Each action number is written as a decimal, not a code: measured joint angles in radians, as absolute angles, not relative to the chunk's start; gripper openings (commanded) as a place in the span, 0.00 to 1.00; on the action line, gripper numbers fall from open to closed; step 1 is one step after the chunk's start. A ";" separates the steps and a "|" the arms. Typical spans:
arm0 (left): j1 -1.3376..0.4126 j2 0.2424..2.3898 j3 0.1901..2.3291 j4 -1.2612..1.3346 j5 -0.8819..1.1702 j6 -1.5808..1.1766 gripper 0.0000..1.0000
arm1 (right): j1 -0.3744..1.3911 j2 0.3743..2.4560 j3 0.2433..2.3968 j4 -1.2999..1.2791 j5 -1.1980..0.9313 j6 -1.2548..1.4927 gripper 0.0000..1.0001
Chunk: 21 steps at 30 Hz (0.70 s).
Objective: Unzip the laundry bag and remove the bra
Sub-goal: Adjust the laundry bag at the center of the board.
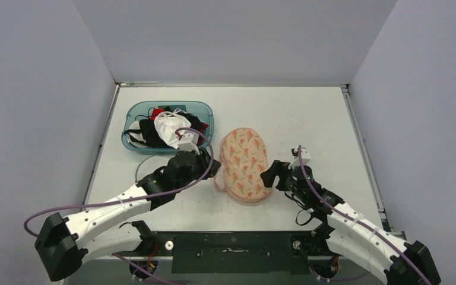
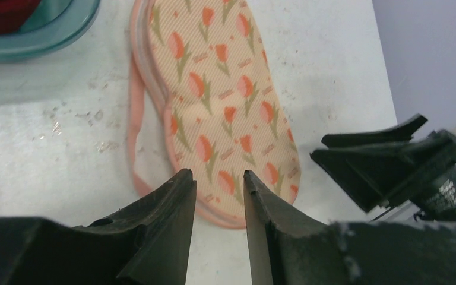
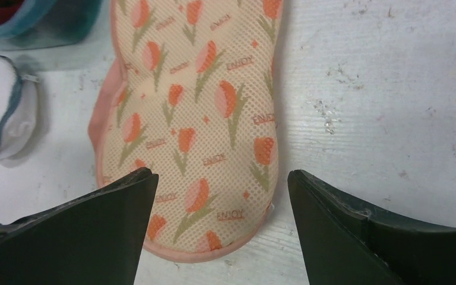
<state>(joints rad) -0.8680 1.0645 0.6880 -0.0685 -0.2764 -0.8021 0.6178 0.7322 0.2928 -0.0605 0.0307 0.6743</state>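
The laundry bag (image 1: 244,164) is a peach mesh pouch with orange tulips and a pink rim, lying flat mid-table. It looks closed; the bra is hidden. My left gripper (image 1: 215,168) hovers at the bag's left edge, jaws a little apart and empty; in the left wrist view the gripper (image 2: 218,178) sits over the bag's (image 2: 225,107) near end. My right gripper (image 1: 269,176) is open and empty at the bag's right edge; in the right wrist view the gripper (image 3: 221,178) frames the bag's (image 3: 202,119) near end.
A teal plastic bin (image 1: 132,114) with several dark, red and white garments stands at the back left, just behind my left arm. Grey walls close in the table on three sides.
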 measured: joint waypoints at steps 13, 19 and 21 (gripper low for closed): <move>-0.883 0.633 0.499 -0.297 -0.301 -0.866 0.36 | 0.464 1.202 0.324 0.205 -0.086 0.735 0.71; -0.883 0.601 0.467 -0.324 -0.297 -0.888 0.36 | 0.467 1.306 0.331 0.345 -0.150 0.757 0.51; -0.883 0.597 0.459 -0.324 -0.292 -0.892 0.36 | 0.475 1.325 0.331 0.365 -0.157 0.765 0.41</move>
<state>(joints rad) -0.8833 0.5972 0.4587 -0.3244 -0.2920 -0.8921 0.4751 1.3254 0.3309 0.3653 -0.1574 0.7647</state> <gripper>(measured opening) 0.359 0.533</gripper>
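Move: Ahead and to the left of the right hand, the laundry bag's middle lies about 8 cm forward, 8 cm left and 8 cm below. Its strap loop is some 19 cm left and 4 cm ahead, the mesh bag roughly 41 cm left and 3 cm ahead, and the blue tub about 39 cm left and 25 cm ahead. From the left hand the laundry bag's middle is about 7 cm ahead, 10 cm right and 16 cm down. Dropping about 6 cm and reaching some 5 cm forward, the right hand swings slightly right, then back left by about 3 cm, tips its fingers down about 12 degrees and brings them, partly closing, astride the laundry bag's near right edge. The left hand backs off from the bag, about 6 cm back and 6 cm left, fingers barely open. ##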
